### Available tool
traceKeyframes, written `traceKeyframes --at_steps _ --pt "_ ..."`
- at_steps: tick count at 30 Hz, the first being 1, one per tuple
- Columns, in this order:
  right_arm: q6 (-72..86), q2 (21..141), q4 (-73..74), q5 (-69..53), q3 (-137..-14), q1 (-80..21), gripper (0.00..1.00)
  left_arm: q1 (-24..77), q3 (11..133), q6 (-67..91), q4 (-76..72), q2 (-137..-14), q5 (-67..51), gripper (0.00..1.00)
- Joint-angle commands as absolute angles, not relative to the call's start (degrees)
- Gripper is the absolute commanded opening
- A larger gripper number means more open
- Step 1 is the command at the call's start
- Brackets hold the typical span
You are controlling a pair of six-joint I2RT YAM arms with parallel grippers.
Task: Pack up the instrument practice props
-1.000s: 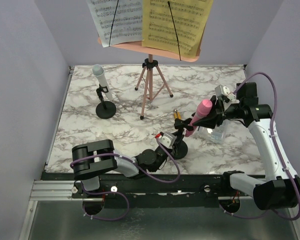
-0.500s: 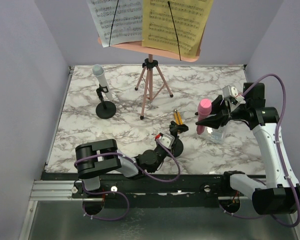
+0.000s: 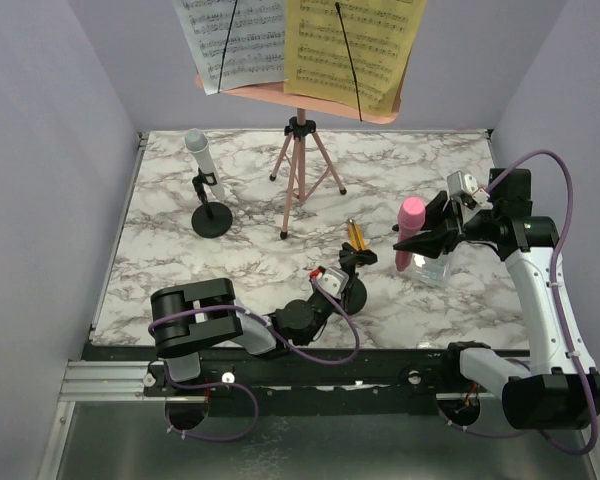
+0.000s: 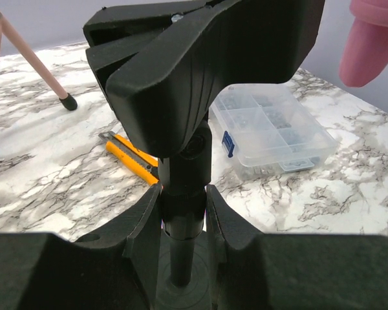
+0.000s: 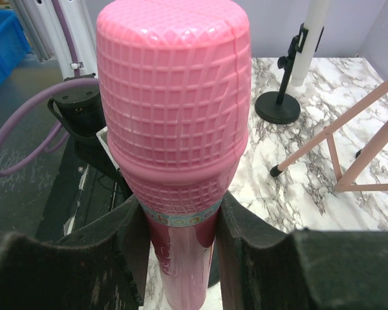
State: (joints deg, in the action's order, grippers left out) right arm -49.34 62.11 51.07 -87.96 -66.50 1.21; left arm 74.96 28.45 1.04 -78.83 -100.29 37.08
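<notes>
My right gripper is shut on the pink toy microphone, holding it upright in the air above the clear box; in the right wrist view its fingers press the handle under the pink head. Low at the front, my left gripper is starting to open around the post of a black round-based mic mount, whose clip stands empty. The grey-white microphone sits in the other mount at the back left. The pink music rack on its tripod holds white and yellow pages.
A yellow-and-black cutter lies just behind the near mount. A clear plastic box rests on the marble table under the right gripper. Lilac walls close in the left, back and right sides.
The right gripper has carried the pink microphone out of the near mount's clip and to the right; over the last half second it barely moves. The left gripper is starting to open.
</notes>
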Motion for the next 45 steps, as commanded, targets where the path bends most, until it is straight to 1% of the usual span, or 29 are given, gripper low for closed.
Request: traceKeyframes --at_steps 1,4,6,8,10,13,15,18,20,25,30,34,38,42,45 --pt "-48.1 60.9 50.2 -91.0 -65.3 1.9 0.00 74.9 26.7 4.3 -80.7 -98.9 33.6 0.42" --pt "-47.3 60.9 49.5 -90.9 -64.7 2.2 0.00 75.0 26.0 5.1 -80.7 -97.7 32.6 0.65" --pt "-47.1 60.8 49.2 -90.8 -64.5 2.4 0.00 75.0 25.4 5.7 -80.6 -96.9 32.1 0.76" --pt "-47.0 60.7 49.0 -90.7 -64.2 2.6 0.00 75.0 24.7 6.4 -80.6 -96.0 31.4 0.85" --pt "-46.8 60.7 48.6 -90.6 -63.8 2.9 0.00 75.0 23.7 7.2 -80.4 -95.1 30.2 0.91" --pt "-45.9 60.7 47.8 -90.3 -63.4 3.4 0.00 74.9 21.9 9.1 -79.8 -92.9 28.3 0.97" --pt "-45.5 60.6 47.4 -89.9 -63.1 3.8 0.00 75.0 20.6 10.5 -78.4 -90.9 27.1 0.99" --pt "-44.9 60.4 46.4 -89.5 -62.3 4.4 0.00 74.9 19.9 11.7 -72.5 -86.1 25.6 0.99" --pt "-44.1 60.5 45.6 -89.4 -61.9 4.8 0.00 75.0 20.6 12.3 -65.3 -82.2 24.6 0.99" --pt "-40.9 60.6 42.3 -88.0 -61.0 6.1 0.00 74.8 25.0 12.1 -42.0 -72.3 23.3 0.99" --pt "-37.2 60.6 38.7 -86.3 -59.7 7.5 0.00 73.7 31.2 7.3 -19.7 -62.9 20.6 0.99" --pt "-32.4 61.2 34.4 -85.4 -59.0 8.9 0.00 72.0 37.7 3.3 -4.4 -56.9 20.9 0.99" --pt "-27.2 61.2 29.8 -84.4 -57.7 10.8 0.00 69.3 40.3 -1.3 3.1 -51.4 19.9 0.99" --pt "-22.9 61.4 25.9 -83.0 -56.3 12.1 0.00 65.4 39.3 -4.9 5.6 -48.0 18.5 0.99" --pt "-20.4 62.1 23.5 -82.1 -55.9 13.2 0.00 64.7 38.0 -5.7 5.8 -46.8 18.2 0.99"
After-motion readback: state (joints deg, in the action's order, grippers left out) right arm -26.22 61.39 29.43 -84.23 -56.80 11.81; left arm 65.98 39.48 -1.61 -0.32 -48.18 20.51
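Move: The left fingers still hold the black mic stand by its post, its middle right at the hand. The orange knife lies about 15 cm ahead of that hand and 3 cm to its right, some 9 cm lower. The right hand still grips the pink microphone; from it the clear plastic box lies about 10 cm ahead, 7 cm right and 27 cm below, and the stand some 14 cm left, level with it fore-and-aft, 19 cm lower. Left opens off the stand, backs slightly, then rises leftward about 11 cm each; right carries the microphone forward-right. ##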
